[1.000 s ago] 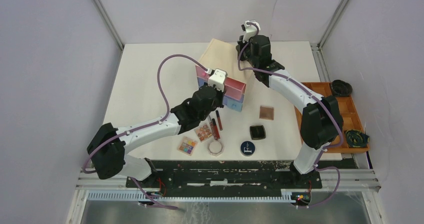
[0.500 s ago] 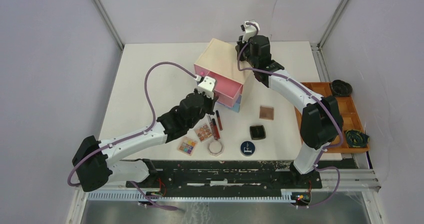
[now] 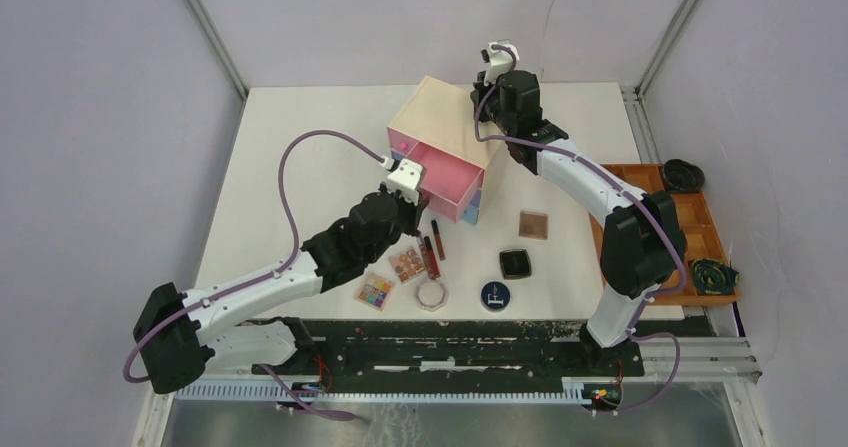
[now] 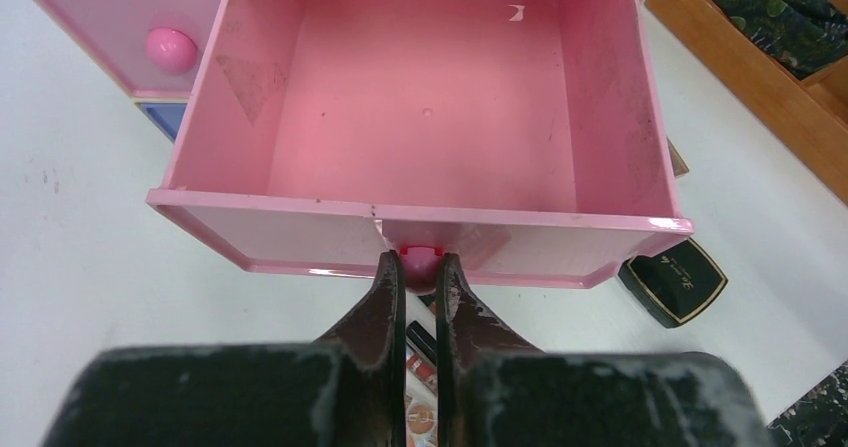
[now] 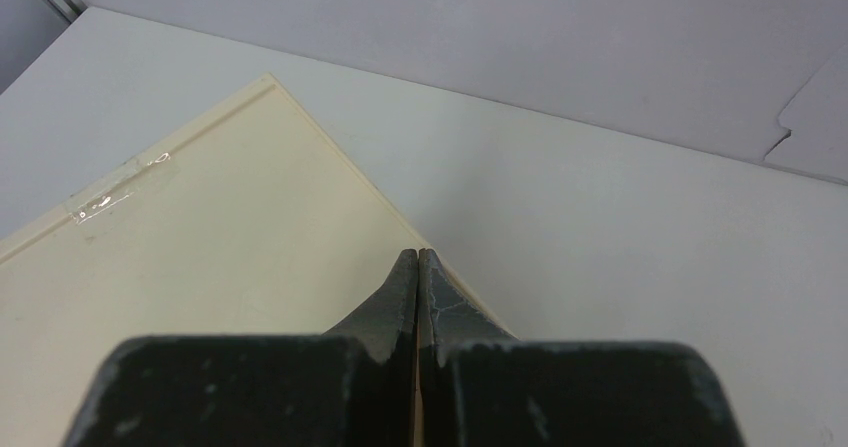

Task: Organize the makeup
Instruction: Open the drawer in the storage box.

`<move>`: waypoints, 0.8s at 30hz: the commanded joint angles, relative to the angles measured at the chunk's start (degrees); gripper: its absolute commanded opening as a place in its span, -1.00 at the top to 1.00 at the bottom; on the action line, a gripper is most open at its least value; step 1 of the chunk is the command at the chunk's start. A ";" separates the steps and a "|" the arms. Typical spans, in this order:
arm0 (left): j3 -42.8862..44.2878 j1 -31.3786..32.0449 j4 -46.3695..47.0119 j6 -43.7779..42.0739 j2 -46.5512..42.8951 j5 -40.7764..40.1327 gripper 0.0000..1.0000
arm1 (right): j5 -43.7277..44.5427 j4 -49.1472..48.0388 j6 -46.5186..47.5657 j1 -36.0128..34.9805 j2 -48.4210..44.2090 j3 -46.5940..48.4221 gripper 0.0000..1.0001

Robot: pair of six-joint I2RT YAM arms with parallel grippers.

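Note:
The beige box [image 3: 445,107] stands at mid-table, and its pink top drawer [image 3: 450,179] is pulled out and empty [image 4: 420,117]. My left gripper [image 3: 424,205] is shut on the drawer's pink knob [image 4: 421,260]. My right gripper [image 5: 417,257] is shut with nothing in it, its tips pressed on the box top [image 5: 200,267] at the right edge. The makeup lies on the table in front: two palettes [image 3: 376,290] [image 3: 407,263], slim tubes [image 3: 432,252], an octagonal jar [image 3: 433,294], a round blue compact [image 3: 494,295], a black compact [image 3: 515,263] and a brown compact [image 3: 534,225].
An orange-brown tray [image 3: 700,212] sits at the right table edge with dark coiled items [image 3: 712,275] in it and another [image 3: 683,175] at its far end. A second pink knob [image 4: 170,49] shows on the small drawer left of the open one.
My left arm has drawn back toward the near edge and pulled the pink drawer out of the box. The right gripper has stayed on the box top.

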State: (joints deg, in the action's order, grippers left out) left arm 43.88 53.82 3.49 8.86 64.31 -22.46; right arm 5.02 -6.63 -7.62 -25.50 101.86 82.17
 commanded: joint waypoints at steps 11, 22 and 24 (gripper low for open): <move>0.63 0.25 -5.35 -3.37 -2.95 -4.02 -0.02 | 1.31 23.86 -0.03 0.01 7.12 -5.43 0.99; -0.64 0.22 -11.32 -3.11 -10.40 0.10 -0.98 | 1.49 23.85 -0.29 0.01 7.12 -5.49 0.99; -1.60 0.22 -10.98 -2.11 -10.75 1.20 -0.98 | 1.49 23.86 -0.29 0.02 7.12 -5.44 0.99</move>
State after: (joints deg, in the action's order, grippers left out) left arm 43.00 53.87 -6.85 6.39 54.63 -23.35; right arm 5.17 -6.63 -7.64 -25.50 101.86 82.17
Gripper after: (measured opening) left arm 0.990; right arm 0.011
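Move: The pink knob of the pulled-out right-hand top drawer already sits between the left fingertips, no offset to speak of; the empty drawer's middle is about 5 cm farther out and 4 cm right. The neighbouring drawer's pink knob is some 10 cm ahead and 4 cm left, level with the hand. The nearest dark lip tube lies about 2 cm back, 2 cm right and 14 cm down. From the right hand the gripped knob is roughly 23 cm back, 10 cm left and 4 cm lower. The pink knob is let go: the left fingers spread from nearly shut to wide open while the hand eases off to the left and slightly back, about 4 cm in all, away from the drawer front. It dips some 1.5 cm as the fingers open, then rises to end about 1 cm above its start, the wrist rolling only around 5 degrees and partly back. ##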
